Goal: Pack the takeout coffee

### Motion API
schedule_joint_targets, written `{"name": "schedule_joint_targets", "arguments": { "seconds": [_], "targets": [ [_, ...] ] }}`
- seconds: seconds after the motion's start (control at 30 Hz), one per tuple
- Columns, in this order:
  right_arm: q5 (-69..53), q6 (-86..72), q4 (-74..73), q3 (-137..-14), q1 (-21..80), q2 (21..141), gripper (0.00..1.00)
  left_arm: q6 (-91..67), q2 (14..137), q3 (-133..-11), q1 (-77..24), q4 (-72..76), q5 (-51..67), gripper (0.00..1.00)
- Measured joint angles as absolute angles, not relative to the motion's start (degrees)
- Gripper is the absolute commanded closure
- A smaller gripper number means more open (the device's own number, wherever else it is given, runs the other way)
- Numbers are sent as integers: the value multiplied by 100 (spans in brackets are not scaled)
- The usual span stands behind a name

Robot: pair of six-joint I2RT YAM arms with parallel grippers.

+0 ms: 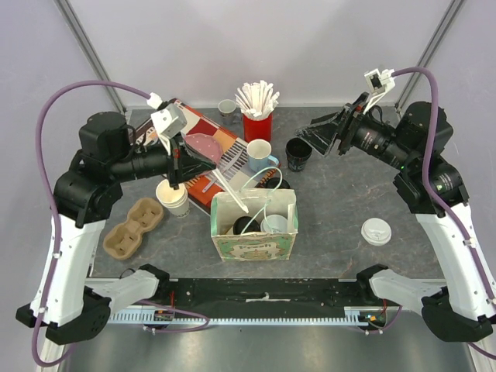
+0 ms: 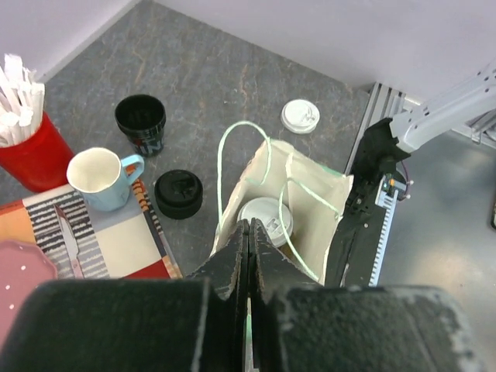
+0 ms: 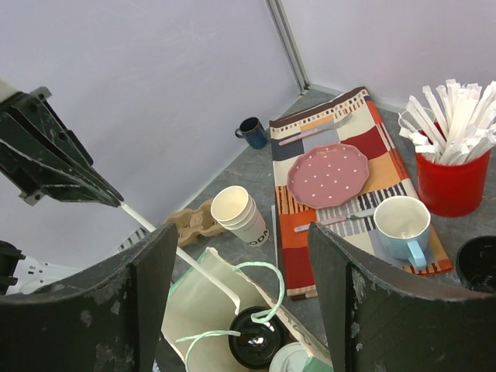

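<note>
A paper bag (image 1: 267, 246) stands open near the table's front. Inside it are the takeout coffee cups, side by side: one with a black lid (image 1: 246, 225) (image 3: 260, 337), one with a white lid (image 1: 273, 225) (image 2: 265, 217). My left gripper (image 1: 208, 167) (image 2: 249, 225) hovers behind and left of the bag, shut on a long white stick (image 1: 230, 189) (image 3: 194, 260) that slants down to the bag's mouth. My right gripper (image 1: 304, 139) (image 3: 242, 232) hangs open and holds nothing, high at the back right, by a black cup (image 1: 298, 153).
Behind the bag are a light-blue mug (image 1: 260, 153), a red holder of white sticks (image 1: 257, 124) and a loose black lid (image 2: 178, 193). A placemat with a pink plate (image 3: 329, 174) lies back left. Stacked paper cups (image 1: 173, 198) and a cardboard carrier (image 1: 133, 226) sit left; a loose white lid (image 1: 377, 231) right.
</note>
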State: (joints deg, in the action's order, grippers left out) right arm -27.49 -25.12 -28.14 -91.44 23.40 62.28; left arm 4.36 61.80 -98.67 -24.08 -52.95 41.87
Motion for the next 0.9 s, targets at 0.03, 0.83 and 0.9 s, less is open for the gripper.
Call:
{"name": "schedule_joint_targets", "arguments": {
  "seconds": [0.03,0.83,0.9],
  "targets": [
    [-2731,-2508,-2821,-9144,2340,6219,24,458,6152,-9762,-2408,-5284,4191,98],
    [-2685,-2477,-2932,-9041,2340,6219,23,1192,6182,-8871,-3127,-5076,3433,24],
    [-2687,-2477,-2930,-9041,2340,6233,23,1149,6200,-9078,-3127,-5026,3345,27]
  ]
}}
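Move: The left hand holds a white paper-wrapped straw, its free end already over the bag. The bag's middle lies some 9 cm to that hand's right, 2 cm back and about 30 cm below. The black lids are roughly 14 cm ahead and 14 cm right, the blue mug about 22 ahead and 11 right, both around 40 below. From the right hand, the bag is some 12 cm left, 6 back and 34 below. Keeping its pinch on the straw, the left hand sinks about 8 cm towards the bag's mouth, drifting slightly right as the wrist rolls some 10 degrees. At the bottom its fingers spring from nearly shut to about three-quarters open and let the straw go; the hand then rises about 4 cm, fingers still apart, easing slightly forward. ##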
